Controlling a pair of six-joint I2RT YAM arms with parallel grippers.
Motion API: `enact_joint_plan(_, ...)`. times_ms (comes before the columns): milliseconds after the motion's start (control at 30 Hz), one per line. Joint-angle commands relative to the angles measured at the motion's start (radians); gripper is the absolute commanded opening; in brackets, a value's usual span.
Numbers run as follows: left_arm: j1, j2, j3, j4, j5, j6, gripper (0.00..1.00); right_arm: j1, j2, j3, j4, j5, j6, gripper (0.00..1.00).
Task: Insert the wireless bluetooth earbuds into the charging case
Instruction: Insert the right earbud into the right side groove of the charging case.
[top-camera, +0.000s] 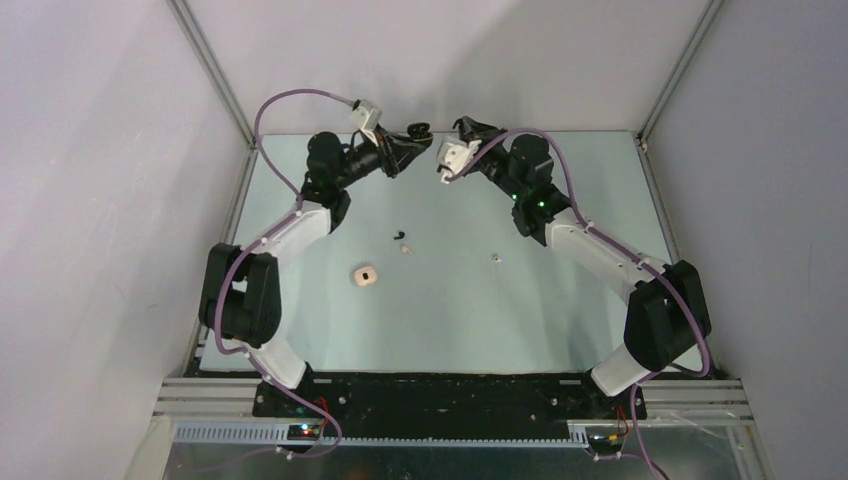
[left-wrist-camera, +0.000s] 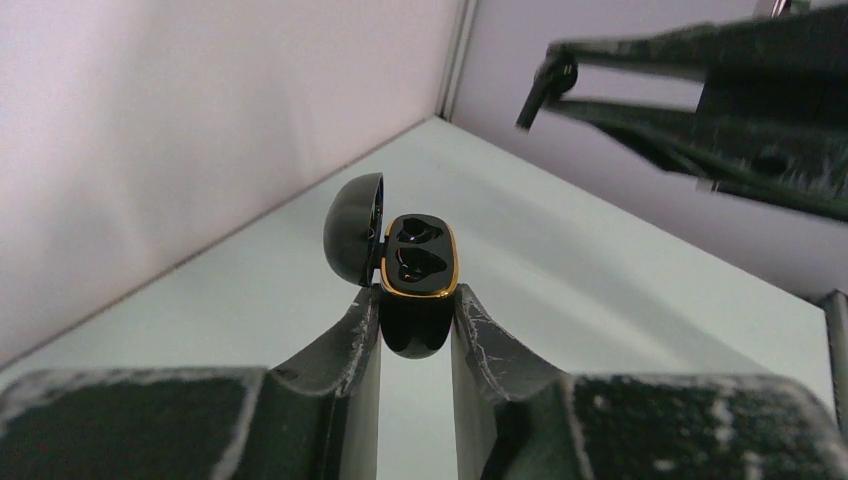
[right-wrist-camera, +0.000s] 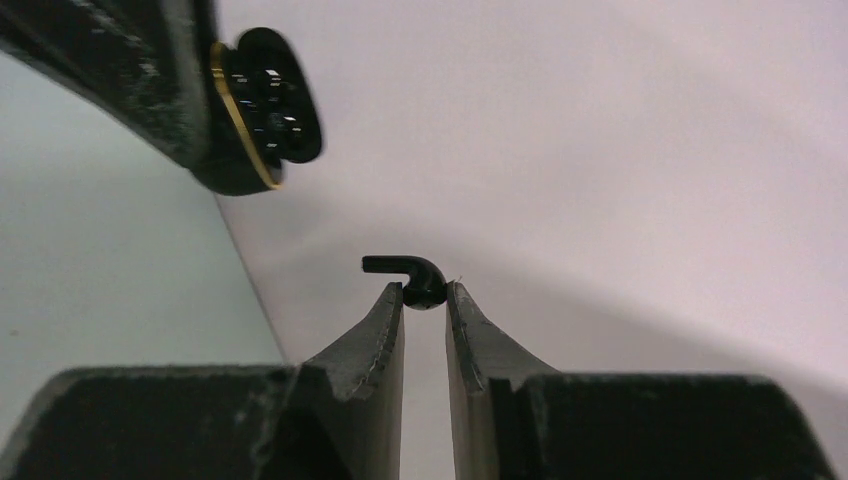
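Note:
My left gripper (top-camera: 416, 131) (left-wrist-camera: 417, 296) is shut on a black charging case (left-wrist-camera: 420, 256) with a gold rim and holds it in the air at the back of the table, lid open. The case also shows in the right wrist view (right-wrist-camera: 262, 112), up and left of the right fingertips. My right gripper (top-camera: 458, 126) (right-wrist-camera: 425, 288) is shut on a black earbud (right-wrist-camera: 412, 273), stem pointing left, close to the case. A second black earbud (top-camera: 400, 236) and two pale cream earbuds (top-camera: 405, 250) (top-camera: 495, 257) lie on the table.
A small cream case (top-camera: 364, 275) lies on the pale green table (top-camera: 450, 320), left of centre. Grey walls close the table at the back and on both sides. The right gripper's fingers (left-wrist-camera: 700, 100) fill the upper right of the left wrist view.

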Motion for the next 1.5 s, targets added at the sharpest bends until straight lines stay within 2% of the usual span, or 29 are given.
enact_joint_plan(0, -0.026, -0.014, -0.005, 0.17, -0.121, -0.005, 0.0, 0.031, -0.021, -0.024, 0.178, -0.039, -0.187, 0.0)
enact_joint_plan(333, -0.068, -0.087, -0.145, 0.254, -0.083, 0.126, 0.0, 0.101, -0.044, -0.029, 0.127, -0.034, -0.196, 0.0)
enact_joint_plan(867, -0.08, -0.161, -0.223, 0.289, 0.002, 0.258, 0.0, 0.162, -0.053, -0.079, 0.156, -0.036, -0.297, 0.0)
enact_joint_plan(1467, -0.083, -0.219, -0.287, 0.322, -0.047, 0.205, 0.0, 0.182, -0.071, -0.101, 0.109, -0.073, -0.328, 0.0)
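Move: The right hand already pinches the right earbud by its bulb, and the open case in the left fingers lies about 7 cm to its left, 2 cm back and 4 cm below; the raised lid stands some 2 cm farther out and 2 cm farther left than the case. The other earbud is on the table, about 10 cm left, 2 cm back and 36 cm below. From the left hand, the right earbud is about 7 cm to the right, 2 cm ahead and 5 cm above. Keeping its pinch on the bulb, the right hand carries the earbud about 7 cm left and nearly as far back to bring the stem up to the case's open mouth beside the raised lid, turning some 10 degrees counter-clockwise and tilting its fingers slightly upward as it slows to a near stop. Meanwhile the left hand keeps its grip on the lower body of the case and draws it back about 6 cm after a brief bob up and down, tipping the hand nearly 20 degrees fingers-up; neither gripper opens or closes. ##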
